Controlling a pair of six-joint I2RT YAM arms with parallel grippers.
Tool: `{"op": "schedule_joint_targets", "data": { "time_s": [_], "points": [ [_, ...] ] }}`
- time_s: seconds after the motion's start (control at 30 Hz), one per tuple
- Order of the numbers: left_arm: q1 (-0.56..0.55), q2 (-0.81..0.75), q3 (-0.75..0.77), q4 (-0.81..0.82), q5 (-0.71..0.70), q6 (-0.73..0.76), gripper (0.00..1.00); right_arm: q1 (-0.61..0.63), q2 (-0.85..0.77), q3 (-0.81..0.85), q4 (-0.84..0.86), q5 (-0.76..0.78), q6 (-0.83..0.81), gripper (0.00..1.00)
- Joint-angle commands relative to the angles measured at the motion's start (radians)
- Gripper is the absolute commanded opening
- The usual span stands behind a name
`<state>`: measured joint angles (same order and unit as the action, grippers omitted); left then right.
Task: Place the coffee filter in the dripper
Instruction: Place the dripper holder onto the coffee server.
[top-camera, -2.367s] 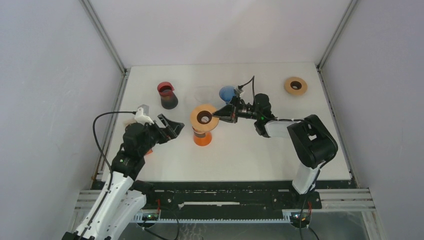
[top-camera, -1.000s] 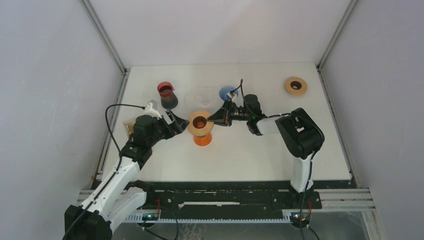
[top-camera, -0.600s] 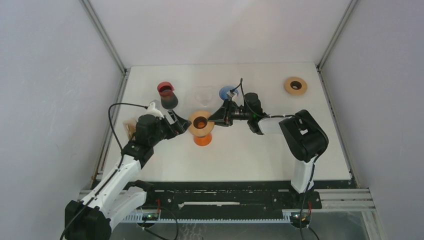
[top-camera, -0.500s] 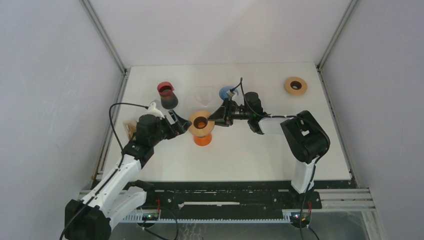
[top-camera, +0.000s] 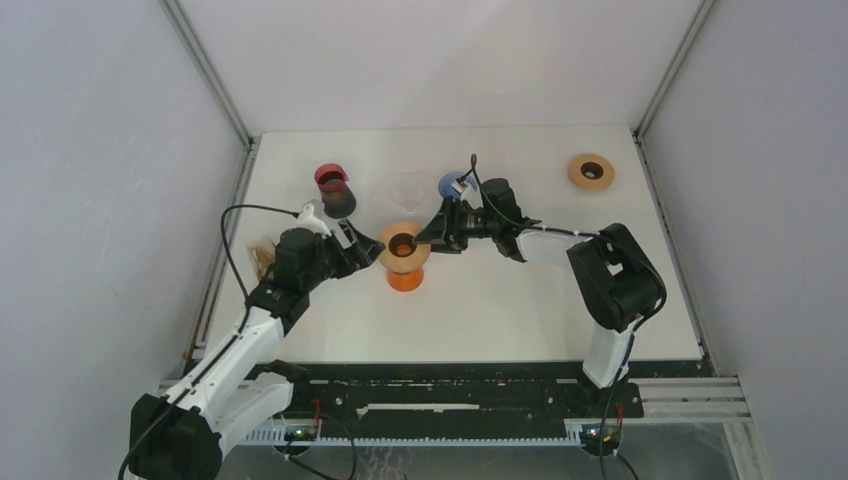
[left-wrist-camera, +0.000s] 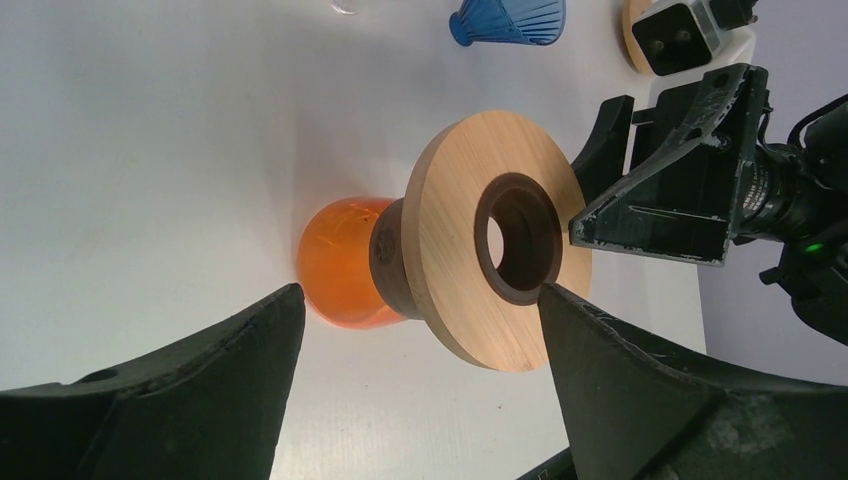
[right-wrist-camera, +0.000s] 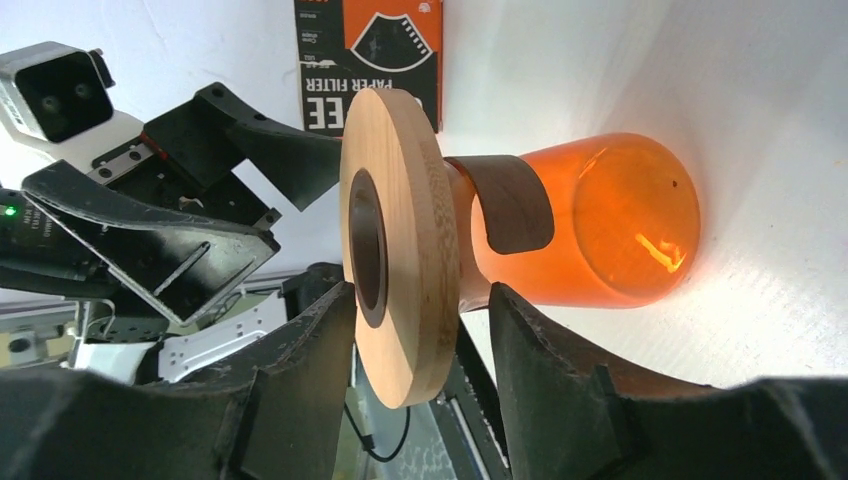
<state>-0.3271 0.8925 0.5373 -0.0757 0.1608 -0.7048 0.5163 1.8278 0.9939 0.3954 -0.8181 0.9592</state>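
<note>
The orange dripper (top-camera: 405, 277) stands mid-table and carries a wooden ring (top-camera: 404, 246) with a dark collar. My right gripper (top-camera: 432, 237) reaches in from the right. It is open, its fingers on either side of the ring's rim (right-wrist-camera: 410, 240), with a gap on the orange side. My left gripper (top-camera: 362, 250) is wide open just left of the dripper (left-wrist-camera: 335, 270), touching nothing. A pack printed "coffee paper filter" (right-wrist-camera: 370, 50) lies behind the left arm (top-camera: 262, 257). Brown coffee filters show left of the left arm.
A red and black dripper (top-camera: 333, 190), a clear glass one (top-camera: 405, 187) and a blue one (top-camera: 453, 185) stand in a row behind the arms. A second wooden ring (top-camera: 591, 171) lies at the far right. Frame posts stand at both back corners.
My right gripper's fingers have spread apart off the wooden ring. The left arm came forward to the dripper's left side, then held still. The dripper stayed put over the last second.
</note>
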Motion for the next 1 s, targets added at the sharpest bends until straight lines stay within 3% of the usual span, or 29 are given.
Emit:
{"op": "schedule_joint_targets", "data": {
  "time_s": [0.0, 0.3, 0.97],
  "points": [
    [-0.005, 0.003, -0.017, 0.057, 0.000, -0.016, 0.90, 0.026, -0.060, 0.070, -0.107, 0.052, -0.117, 0.60],
    [-0.008, 0.008, -0.019, 0.065, 0.006, -0.021, 0.90, 0.053, -0.069, 0.129, -0.216, 0.103, -0.196, 0.62],
    [-0.016, 0.005, -0.024, 0.070, 0.001, -0.024, 0.89, 0.123, -0.081, 0.271, -0.454, 0.262, -0.359, 0.82]
  ]
}}
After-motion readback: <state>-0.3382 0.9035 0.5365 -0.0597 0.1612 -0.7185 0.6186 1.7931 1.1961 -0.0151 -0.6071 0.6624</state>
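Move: The dripper holder already sits on the orange coffee server, its middle only about 3 cm to the left of the right hand, 1 cm back and roughly 1 cm lower, with its rim between that hand's parted fingers. The server's middle is straight under the holder, some 7 cm lower still. The clear dripper stands about 14 cm beyond the holder, the blue dripper equally far out but 10 cm farther right. From the left hand the holder lies some 6 cm to the right, level ahead, about 3 cm below. The right hand eases about 2 cm to its left, further in over the dripper holder, while its fingers, already apart around the rim, spread from a bit over half open to about four fifths. As it goes, the wrist tips the fingertips some 15 degrees further down and rolls slightly, so one finger reaches over the wooden top as far as the edge of the centre hole while the other stays beneath the disc, with no clear sign of a grip. ##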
